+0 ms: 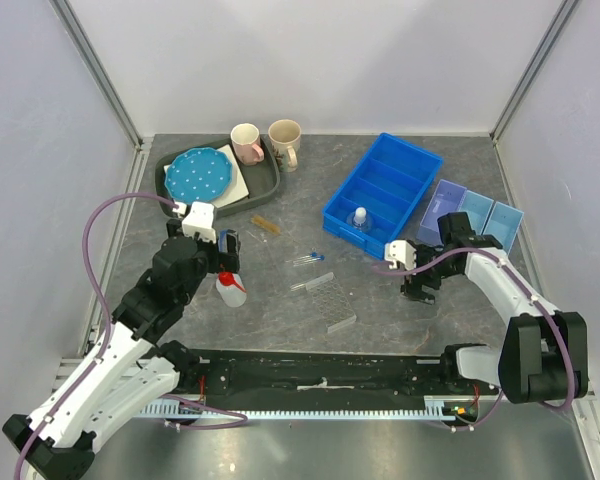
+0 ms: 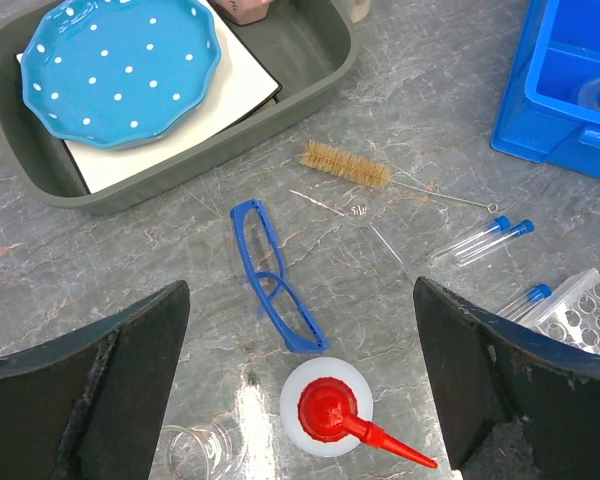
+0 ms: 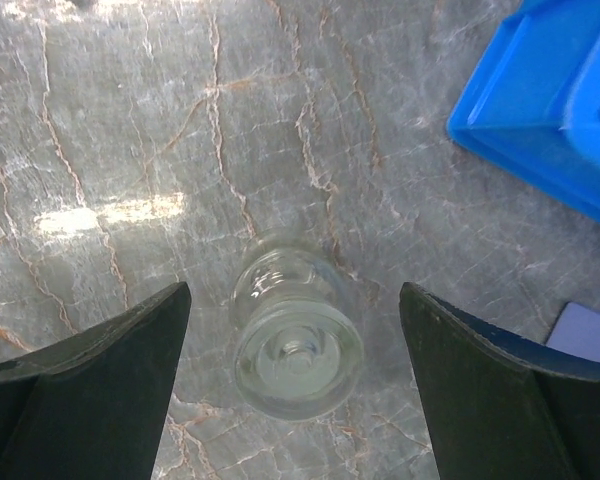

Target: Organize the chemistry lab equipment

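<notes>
The white squeeze bottle point(image 2: 327, 407) with its red cap stands upright on the table, and my left gripper point(image 2: 300, 400) hangs open above it, one finger on each side and clear of it. Blue-framed safety glasses point(image 2: 273, 277) lie just beyond the bottle. A small clear beaker point(image 2: 195, 450) stands to the bottle's left. The tan brush point(image 2: 345, 165), blue-capped tubes point(image 2: 480, 240) and clear rack point(image 2: 580, 310) lie further right. My right gripper point(image 3: 295, 390) is open around a small clear glass piece point(image 3: 295, 345) on the table, not touching it. From above, the left gripper point(image 1: 227, 248) hovers high and the right gripper point(image 1: 417, 290) low.
A grey tray point(image 1: 265, 180) with a blue dotted plate point(image 1: 200, 173) sits at the back left, with one mug in it and another beside it. A blue divided bin point(image 1: 405, 165) holds a small bottle. A pale blue tray point(image 1: 480, 212) lies to its right.
</notes>
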Robot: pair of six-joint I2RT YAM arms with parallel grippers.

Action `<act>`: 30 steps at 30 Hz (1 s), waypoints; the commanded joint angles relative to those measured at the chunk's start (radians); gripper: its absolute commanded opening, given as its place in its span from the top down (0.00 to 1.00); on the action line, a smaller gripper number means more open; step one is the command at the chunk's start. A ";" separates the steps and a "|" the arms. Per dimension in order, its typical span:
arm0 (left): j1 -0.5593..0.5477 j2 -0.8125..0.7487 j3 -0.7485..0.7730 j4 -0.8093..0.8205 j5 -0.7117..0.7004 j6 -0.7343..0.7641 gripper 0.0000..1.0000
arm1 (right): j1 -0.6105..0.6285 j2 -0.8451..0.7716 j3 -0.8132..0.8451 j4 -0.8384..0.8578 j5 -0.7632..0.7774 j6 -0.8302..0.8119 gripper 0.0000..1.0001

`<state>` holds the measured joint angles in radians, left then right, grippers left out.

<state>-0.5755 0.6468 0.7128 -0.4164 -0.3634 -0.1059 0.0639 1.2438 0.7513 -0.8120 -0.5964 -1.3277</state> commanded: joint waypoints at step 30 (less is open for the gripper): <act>0.005 -0.019 -0.015 0.045 0.012 0.038 0.03 | 0.010 0.043 0.019 0.097 -0.066 0.228 0.76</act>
<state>-0.5755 0.6384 0.6979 -0.4141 -0.3573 -0.1043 0.0700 1.3125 0.7223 -0.7136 -0.5873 -1.1545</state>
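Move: The glass bottle stands between the right hand's open fingers, its middle about 3 cm below the hand point and roughly 1 cm ahead and 1 cm left. From this hand the blue box is centred some 18 cm ahead and 6 cm left, the lilac bin about 14 cm ahead and 5 cm right, and the tube rack about 15 cm left and 3 cm back. From the left hand the glass bottle is around 32 cm right, 2 cm back and 19 cm down. Down about 2 cm over the glass bottle goes the right hand, its fingers slowly narrowing, then it all but stops and shuts them to roughly half open, pinching the bottle from both sides as the grip effort rises clearly. Meanwhile the wrist turns a little clockwise, under 10 degrees. ##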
